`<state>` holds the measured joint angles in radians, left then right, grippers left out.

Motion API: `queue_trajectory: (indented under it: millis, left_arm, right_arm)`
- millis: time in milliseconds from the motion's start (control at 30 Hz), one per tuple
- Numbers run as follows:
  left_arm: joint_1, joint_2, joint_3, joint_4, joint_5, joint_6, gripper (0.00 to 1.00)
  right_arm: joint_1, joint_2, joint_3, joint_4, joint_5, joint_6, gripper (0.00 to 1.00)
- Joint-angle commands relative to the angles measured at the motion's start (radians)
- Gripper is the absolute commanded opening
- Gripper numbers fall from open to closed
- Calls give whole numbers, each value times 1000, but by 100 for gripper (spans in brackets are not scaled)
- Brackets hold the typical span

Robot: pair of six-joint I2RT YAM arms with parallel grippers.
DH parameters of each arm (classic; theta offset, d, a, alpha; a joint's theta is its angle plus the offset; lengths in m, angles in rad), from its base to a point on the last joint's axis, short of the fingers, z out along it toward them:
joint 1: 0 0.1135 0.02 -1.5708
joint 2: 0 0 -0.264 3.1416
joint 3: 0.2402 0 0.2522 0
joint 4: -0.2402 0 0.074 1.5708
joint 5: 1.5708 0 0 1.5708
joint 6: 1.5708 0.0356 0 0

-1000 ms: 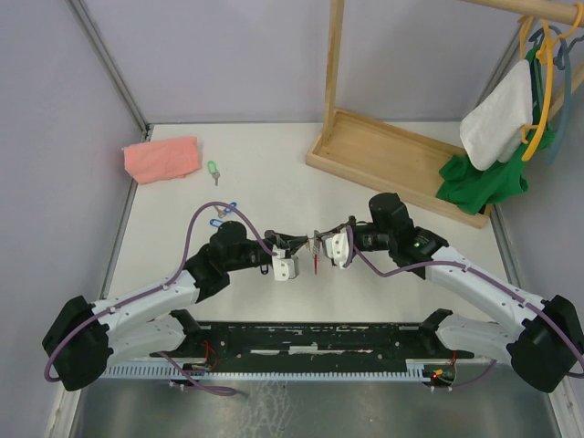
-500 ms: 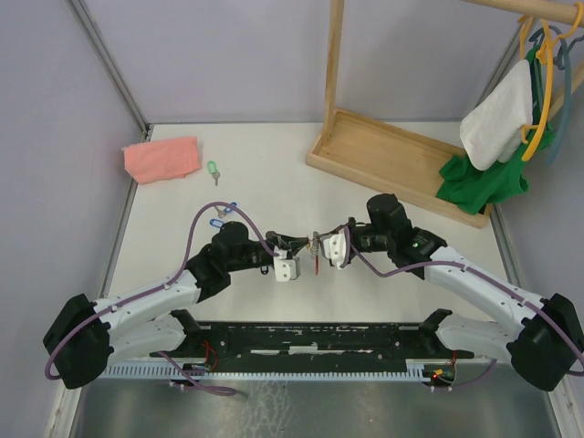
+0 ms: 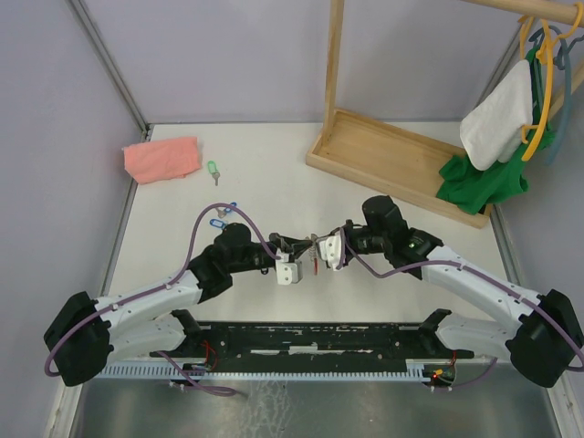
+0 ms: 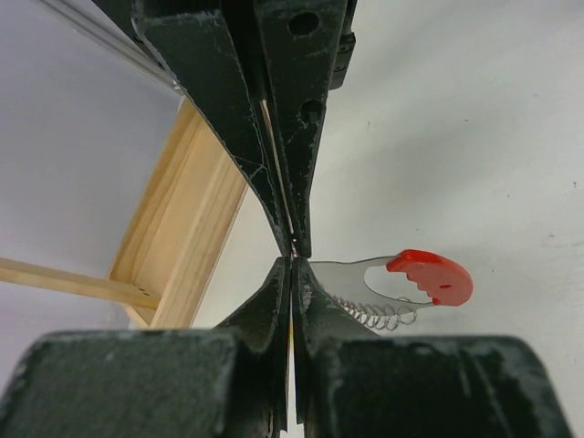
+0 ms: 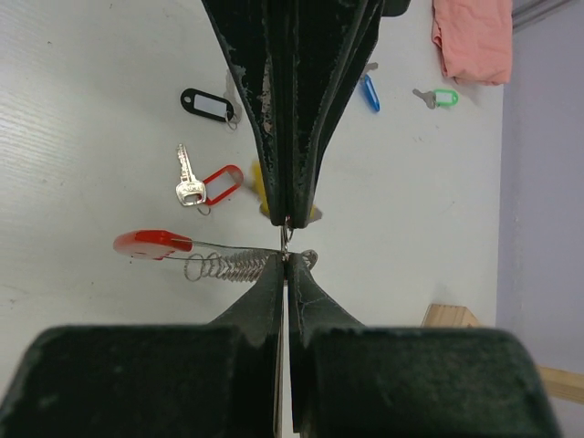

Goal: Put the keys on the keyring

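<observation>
My two grippers meet tip to tip above the middle of the table. The right gripper (image 3: 321, 245) (image 5: 286, 260) is shut on the keyring (image 5: 151, 244) (image 4: 429, 276) (image 3: 316, 263), a red crescent with a silver coil (image 5: 228, 267) hanging to one side. The left gripper (image 3: 301, 248) (image 4: 292, 265) is shut on the yellow-tagged key (image 5: 260, 196); its small wire ring (image 5: 286, 233) touches the keyring's wire at the jaw tips. Other keys lie on the table: red-tagged (image 5: 205, 185), black-tagged (image 5: 208, 105), blue-tagged (image 5: 368, 91) (image 3: 224, 212) and green-tagged (image 5: 438, 97) (image 3: 213, 170).
A pink cloth (image 3: 162, 158) lies at the back left. A wooden rack base (image 3: 392, 160) with an upright post stands at the back right, with white and green clothes (image 3: 493, 137) on hangers beyond it.
The two grippers have drawn a little closer together, so the yellow-tagged key now meets the keyring. Both stay shut.
</observation>
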<state>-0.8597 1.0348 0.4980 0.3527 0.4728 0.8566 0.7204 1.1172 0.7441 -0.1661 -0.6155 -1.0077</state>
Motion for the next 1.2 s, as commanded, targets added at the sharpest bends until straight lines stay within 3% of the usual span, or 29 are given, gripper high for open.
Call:
queue_trajectory:
  millis: [0,200,433,667,967,1167]
  left_arm:
    - [-15,13,43,71,5,5,3]
    - [-13,1,7,108,-32,-29,3]
    - [4,-43,-62,206,-44,-105,3]
    - [20,-30,-130,326,-113,-275,3]
    - [23,4,-89,151,-529,-651,3]
    - [22,27,-16,-136,-775,-935,3]
  right_arm:
    - [27,-11,41,102,-58,12,1]
    - [27,-39,23,127,-67,32,1]
    - [27,-77,1,87,39,20,1]
    - [27,-128,-33,109,128,114,1]
    - [27,-205,-111,153,261,322,1]
    - [27,-225,-141,195,311,388,1]
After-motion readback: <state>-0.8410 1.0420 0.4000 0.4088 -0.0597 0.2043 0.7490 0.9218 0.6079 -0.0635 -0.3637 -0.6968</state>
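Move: The left fingers already hold the yellow-tagged key by its ring, right at the end of the keyring, whose middle lies about 4 cm back and 2 cm lower. From the left hand, the red-tagged key lies some 3 cm ahead, 6 cm left; the black-tagged key about 1 cm ahead, 12 cm left, both roughly 16 cm below. The right hand grips the keyring's near end, its middle about 4 cm back and 2 cm down. The left fingertips come free of the keyring's end, still pinching the yellow-tagged key's ring: they rise barely 1.5 cm, then swing about 6 cm left, 5 cm forward and down, turning counter-clockwise and tipping downward. The right hand keeps its grip on the keyring, lifts some 2 cm, then draws about 3 cm right and sinks slightly, turning some 20 degrees clockwise. ##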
